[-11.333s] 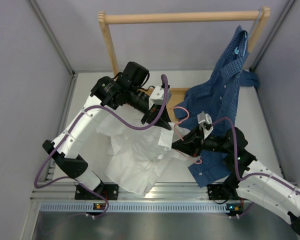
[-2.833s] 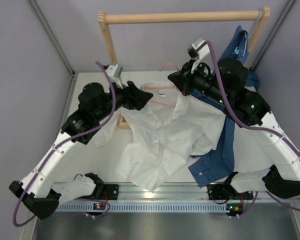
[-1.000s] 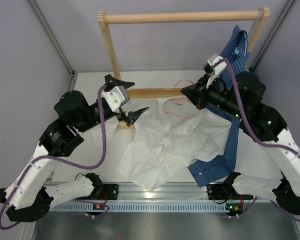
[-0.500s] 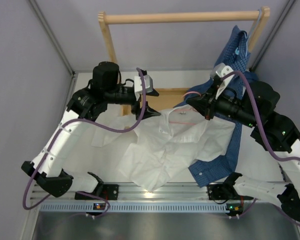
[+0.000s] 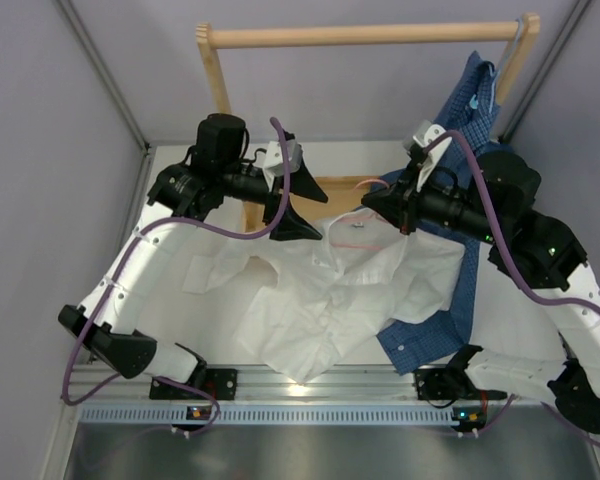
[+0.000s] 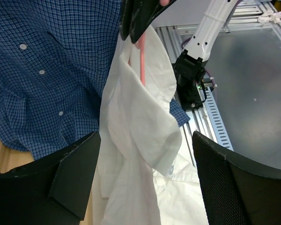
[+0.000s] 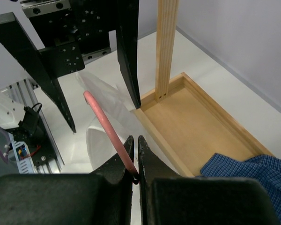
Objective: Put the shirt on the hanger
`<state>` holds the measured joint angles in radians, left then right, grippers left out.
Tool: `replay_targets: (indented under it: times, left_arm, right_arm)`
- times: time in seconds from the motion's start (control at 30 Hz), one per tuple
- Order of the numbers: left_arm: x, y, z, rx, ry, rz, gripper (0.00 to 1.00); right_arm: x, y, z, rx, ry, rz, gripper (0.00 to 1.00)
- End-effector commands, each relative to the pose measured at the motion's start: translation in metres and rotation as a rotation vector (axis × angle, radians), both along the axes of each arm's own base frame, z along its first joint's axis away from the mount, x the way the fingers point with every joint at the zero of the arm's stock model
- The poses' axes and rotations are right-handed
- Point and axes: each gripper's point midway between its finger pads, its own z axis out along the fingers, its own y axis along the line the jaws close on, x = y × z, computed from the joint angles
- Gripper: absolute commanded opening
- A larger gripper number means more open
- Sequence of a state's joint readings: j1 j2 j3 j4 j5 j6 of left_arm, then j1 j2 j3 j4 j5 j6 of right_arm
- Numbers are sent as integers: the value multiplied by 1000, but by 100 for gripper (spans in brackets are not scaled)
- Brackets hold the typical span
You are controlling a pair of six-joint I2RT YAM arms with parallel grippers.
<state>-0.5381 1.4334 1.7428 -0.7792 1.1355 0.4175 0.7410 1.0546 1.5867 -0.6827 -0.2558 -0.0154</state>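
The white shirt (image 5: 320,300) lies crumpled on the table, its collar end lifted and draped over the pink hanger (image 7: 105,123). My right gripper (image 7: 135,140) is shut on the hanger's wire and holds it up above the table. In the left wrist view the shirt (image 6: 136,131) hangs down from the hanger (image 6: 143,65) in a loose fold. My left gripper (image 5: 323,215) is open, its wide jaws standing either side of that fold with gaps on both sides. The right gripper (image 5: 365,207) faces it from the right.
A wooden rack with a top rail (image 5: 365,37), a post (image 7: 166,47) and a shallow base tray (image 7: 196,126) stands at the back. A blue checked shirt (image 5: 470,130) hangs from the rail's right end, and its tail reaches the table beside the white shirt.
My left gripper has opened, and its jaws now sit at the lifted collar. The right gripper has risen with the hanger, still shut on it.
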Motion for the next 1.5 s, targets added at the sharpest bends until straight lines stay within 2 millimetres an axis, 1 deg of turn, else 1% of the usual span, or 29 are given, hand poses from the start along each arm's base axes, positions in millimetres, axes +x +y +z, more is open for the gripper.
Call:
replay_targets:
  times: [0.0,0.17,0.23,0.33,0.37,0.53,0.57,0.63,0.7,0.73,0.77,0.8,1.0,1.03,1.07,1.1,1.13,1.17,1.2,1.23,1.27,1.3,1.33,1.37,1.4,1.43,1.47]
  left_arm:
    - [-15,2,14,-49,-15,-76,82]
    - [-3,-1,1,-14,-3,-33,78]
    - [-1,-1,-1,-9,-7,-24,76]
    - [2,-1,-1,-7,-13,-16,72]
    - [1,-1,1,-10,-21,-17,68]
    - [-5,1,10,-33,-47,-38,60]
    - [-6,1,12,-37,-48,-43,55]
    - [-8,1,16,-46,-55,-53,49]
    - [-9,1,18,-51,-61,-57,19]
    - [-7,1,19,-50,-66,-52,9]
    - [-9,1,21,-54,-72,-55,1]
    - [-8,1,21,-54,-73,-52,0]
    - [-10,2,24,-61,-86,-57,0]
    - [-11,2,25,-63,-87,-60,0]
    - [-12,3,26,-65,-85,-60,0]
    - [-14,3,29,-70,-86,-65,0]
    - [-15,4,30,-72,-90,-64,0]
    - [-16,5,31,-74,-92,-66,0]
    - [-20,7,34,-82,-103,-68,0]
    - [-22,8,36,-86,-108,-74,0]
    - [-25,9,38,-93,-116,-82,0]
    - [-31,11,41,-103,-122,-98,0]
    - [-34,12,41,-107,-122,-108,0]
    - [-37,13,42,-112,-121,-116,0]
    - [-41,14,43,-119,-120,-133,0]
    - [-45,16,44,-124,-124,-141,0]
    - [-48,17,44,-128,-128,-148,0]
  right_arm:
    - [-1,0,32,57,-63,8,0]
    - [-2,6,40,74,-63,38,0]
    - [-4,8,44,78,-65,54,0]
    - [-9,9,49,88,-74,81,0]
    - [-11,11,51,106,-50,84,0]
    - [-21,12,57,132,-51,128,0]
    - [-22,14,57,135,-45,136,0]
    - [-23,16,57,140,-39,148,0]
    - [-24,17,57,147,-38,156,0]
    - [-25,18,57,149,-37,166,0]
    - [-26,20,56,150,-28,172,0]
    - [-26,19,55,151,-25,175,0]
    - [-29,13,50,147,-37,162,0]
    - [-29,12,49,145,-41,159,6]
    - [-30,11,47,138,-42,156,20]
    - [-30,8,42,134,-41,142,51]
    - [-31,5,38,120,-44,138,57]
    - [-33,2,31,101,-39,134,60]
    - [-38,-5,30,92,-47,125,62]
    - [-39,-11,28,61,-79,120,62]
    - [-44,-19,17,24,-62,112,61]
    - [-55,-31,18,21,-83,107,60]
    - [-62,-39,14,-2,-104,111,61]
    - [-66,-44,2,-25,-92,111,60]
    - [-79,-60,-3,-30,-101,92,61]
    - [-82,-68,-8,-41,-105,77,60]
    - [-83,-72,-20,-60,-94,60,60]
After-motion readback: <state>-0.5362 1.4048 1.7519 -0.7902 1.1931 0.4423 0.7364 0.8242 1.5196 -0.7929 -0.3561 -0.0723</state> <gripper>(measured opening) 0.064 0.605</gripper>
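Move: The hanger's left shoulder, with the edge of the white shirt over it, sits in front of the left hand's open fingers, about 2 cm to the right of the hand point and 2 cm below. The blue shirt's middle hangs some 22 cm to the right, 12 cm ahead and 20 cm below. From the right hand, which already grips the hanger's neck, that shoulder is roughly 7 cm left, 2 cm back and 5 cm below. The left fingers pinch shut on the white shirt's edge and the hanger's shoulder while the hand holds nearly still, easing slightly back and up afterwards. The right hand, still pinching the hanger's neck, first lifts it 2–3 cm and about 2 cm left, towards the left fingers; once they have shut, it opens, lets go and backs off some 8 cm to the right and back, sinking slightly. ##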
